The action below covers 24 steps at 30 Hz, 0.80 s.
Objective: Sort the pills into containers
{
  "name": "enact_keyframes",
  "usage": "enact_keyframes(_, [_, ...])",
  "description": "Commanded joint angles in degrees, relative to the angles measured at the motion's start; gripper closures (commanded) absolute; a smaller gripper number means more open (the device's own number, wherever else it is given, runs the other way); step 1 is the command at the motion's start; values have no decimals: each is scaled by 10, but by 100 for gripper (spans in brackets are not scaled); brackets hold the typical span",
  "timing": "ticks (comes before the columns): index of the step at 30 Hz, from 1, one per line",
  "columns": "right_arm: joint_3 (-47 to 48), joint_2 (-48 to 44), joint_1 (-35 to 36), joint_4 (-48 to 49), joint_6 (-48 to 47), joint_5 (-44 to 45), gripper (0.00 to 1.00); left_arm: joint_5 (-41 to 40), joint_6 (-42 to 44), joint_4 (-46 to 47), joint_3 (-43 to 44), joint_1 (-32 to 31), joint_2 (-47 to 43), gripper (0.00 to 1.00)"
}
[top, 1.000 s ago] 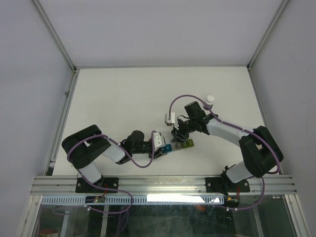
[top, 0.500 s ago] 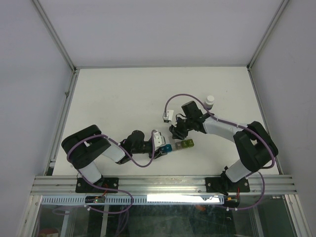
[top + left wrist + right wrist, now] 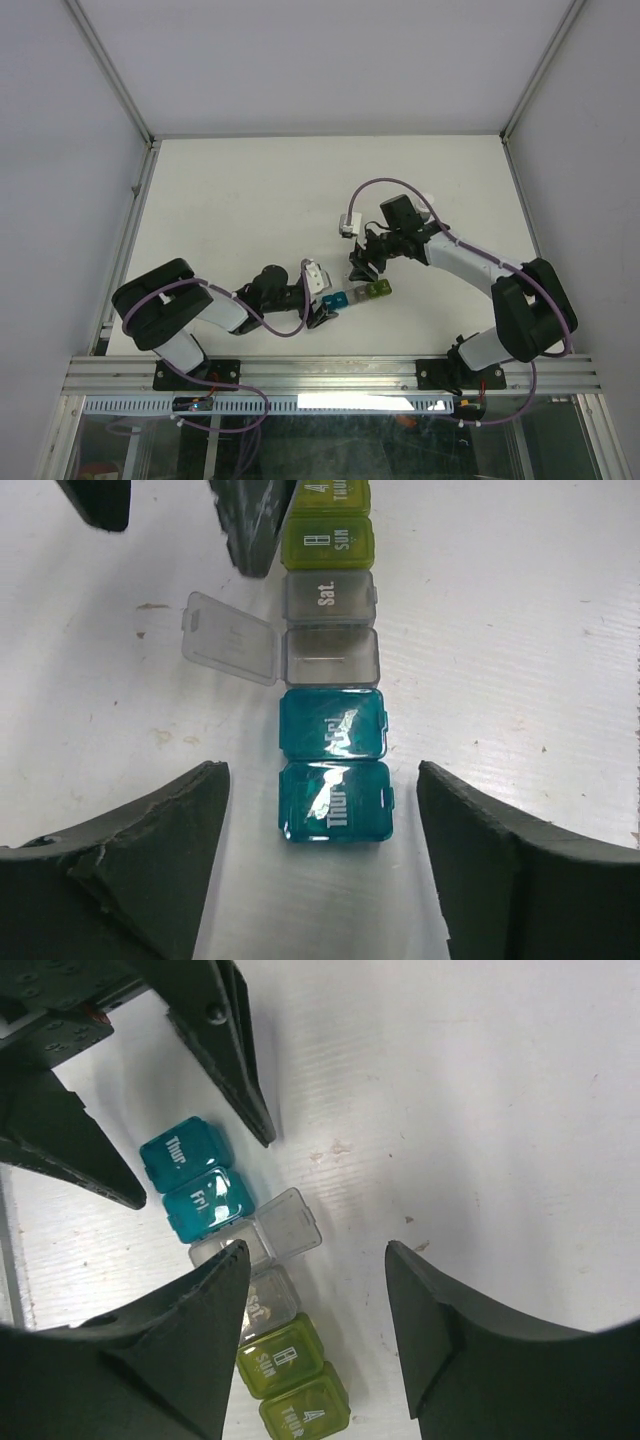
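The containers point(image 3: 332, 685) lie as one strip on the white table: two teal cubes marked Thur and Fri, two grey ones, two yellow-green ones point(image 3: 290, 1380). The grey cube beside Fri stands with its clear lid point(image 3: 230, 638) flipped open, and I see no pill in it. No pills show in any view. My left gripper point(image 3: 320, 772) is open, its fingers point(image 3: 160, 850) standing either side of the Thur cube point(image 3: 335, 800) without touching it. My right gripper point(image 3: 315, 1252) hangs open above the grey cubes and the lid point(image 3: 292, 1220). From above, both grippers point(image 3: 326, 310) point(image 3: 360, 268) meet at the strip point(image 3: 356, 295).
A white bottle cap point(image 3: 427, 197) peeks out behind the right arm. Aluminium rails point(image 3: 130, 230) and grey walls border the table on three sides. The right gripper's dark fingers point(image 3: 250, 525) reach into the top of the left wrist view.
The left jaws have spread apart around the teal end of the strip. The right gripper has opened wider and shifted slightly up and right, its arm now covering most of the white bottle.
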Motion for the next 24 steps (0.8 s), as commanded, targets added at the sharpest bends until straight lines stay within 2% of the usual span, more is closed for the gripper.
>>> enact_keyframes(1, [37, -36, -16, -35, -22, -75, 39, -31, -30, 39, -26, 0, -47, 17])
enact_keyframes(3, [48, -35, -20, -53, -29, -95, 38, -42, -36, 60, -40, 0, -60, 7])
enact_keyframes(5, [53, -33, -20, -67, -36, -102, 38, -41, -46, 64, -43, 0, -68, 5])
enact_keyframes(14, [49, -81, -88, -81, -36, -148, 38, -77, -158, 73, -67, 1, -142, 5])
enact_keyframes(21, [56, -108, -134, -84, -24, -158, 38, -113, -221, -31, -38, 2, -229, 6])
enact_keyframes(24, [65, -122, -161, -85, -5, -155, 38, -112, -279, -36, -30, 8, -267, 6])
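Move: The opened clear compartment of the pill organizer lies about 3 cm back, 2 cm left and 6 cm below the right hand, its lid folded out on the forward side. The lidded Sat compartment is 3 cm back, straight below otherwise; the white bottle stands roughly 22 cm ahead and 18 cm right. From the left hand the opened compartment is some 2 cm ahead and 6 cm right, with the teal Thur end 1 cm right, just below, between its fingers. The organizer is left standing free as both hands back off it. The left hand spreads its already parted fingers wider around the Thur end and rises about 8 cm, easing 2 cm left while its fingertips tip up towards level and swing forward. The right hand, fingers still open, climbs some 7 cm from the opened compartment, then also draws about 4 cm right and slightly forward. ##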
